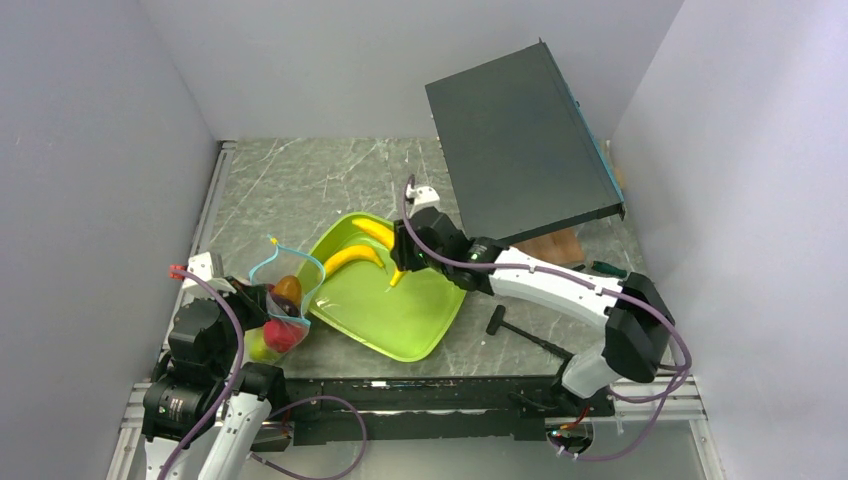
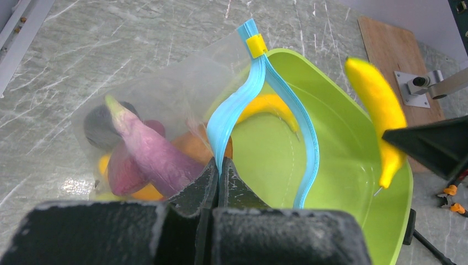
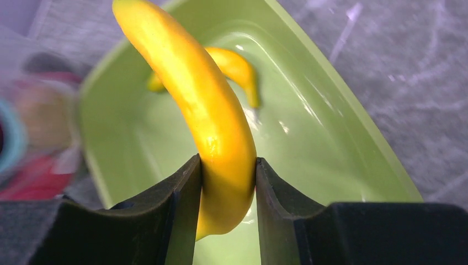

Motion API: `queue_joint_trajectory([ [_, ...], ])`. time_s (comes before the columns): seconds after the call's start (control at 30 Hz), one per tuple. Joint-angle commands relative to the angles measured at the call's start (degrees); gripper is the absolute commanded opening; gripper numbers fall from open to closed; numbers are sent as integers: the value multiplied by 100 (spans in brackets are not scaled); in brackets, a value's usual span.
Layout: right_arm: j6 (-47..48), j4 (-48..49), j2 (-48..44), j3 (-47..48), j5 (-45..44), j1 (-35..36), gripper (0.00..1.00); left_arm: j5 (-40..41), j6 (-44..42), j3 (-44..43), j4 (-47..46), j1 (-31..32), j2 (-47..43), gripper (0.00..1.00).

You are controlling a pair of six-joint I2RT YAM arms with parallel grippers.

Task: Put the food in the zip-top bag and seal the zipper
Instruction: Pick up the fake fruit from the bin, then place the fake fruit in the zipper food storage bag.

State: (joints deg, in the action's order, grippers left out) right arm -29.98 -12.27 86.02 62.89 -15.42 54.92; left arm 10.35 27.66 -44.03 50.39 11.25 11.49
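My left gripper [image 2: 219, 165] [image 1: 258, 293] is shut on the blue zipper [image 2: 232, 110] at the mouth of the clear zip-top bag [image 2: 165, 94] [image 1: 285, 300]. The mouth stands open toward the lime-green tray [image 1: 400, 320]. Inside the bag lie a magenta piece [image 2: 149, 149], a dark purple piece [image 2: 99, 127], an orange piece [image 2: 193, 146] and a red apple [image 1: 282, 335]. My right gripper [image 3: 227, 160] [image 1: 402, 262] is shut on a yellow banana [image 3: 193, 83] [image 1: 352, 258] [image 2: 378, 110], held above the tray. A second banana [image 3: 237, 66] [image 1: 375, 232] lies in the tray.
A dark flat panel [image 1: 520, 145] leans over the back right. A wooden block [image 1: 550, 245] sits under it. A black tool [image 1: 520, 330] lies on the marble table right of the tray. Grey walls close in left, right and back.
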Motion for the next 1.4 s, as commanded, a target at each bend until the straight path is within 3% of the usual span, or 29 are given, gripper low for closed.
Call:
queue_joint_trajectory([
  [0.0,413,-617,109,1291,673,261,0,-32,-53,-26,-288,21,79,0],
  [0.4,1215,-2826,1172,3937,328,1274,0,-16,-41,-18,-282,27,39,0],
  [0.7,1415,-3261,1377,4144,187,1569,0,-21,-41,-18,-293,25,34,0],
  [1.1,1636,-4373,2764,6309,-359,1789,0,10,-24,-18,-270,53,-6,0],
  [1.37,1658,-4349,3282,7194,-602,1810,0,12,-26,-26,-267,75,-5,0],
])
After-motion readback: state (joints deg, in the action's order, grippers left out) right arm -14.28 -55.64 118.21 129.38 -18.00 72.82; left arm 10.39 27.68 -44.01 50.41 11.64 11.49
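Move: The bag's open mouth lies about 19 cm left of the right hand, 7 cm back and 4 cm higher. The remaining banana is about 9 cm left of that hand, 4 cm ahead and 13 cm below; the bin's middle is 3 cm left, 3 cm back and 13 cm below. From the left hand, which holds the bag's rim, the mouth's middle is about 4 cm ahead, 4 cm right and level. The right hand carries its banana about 15 cm left, up and back towards the bag's mouth, turning counter-clockwise. ##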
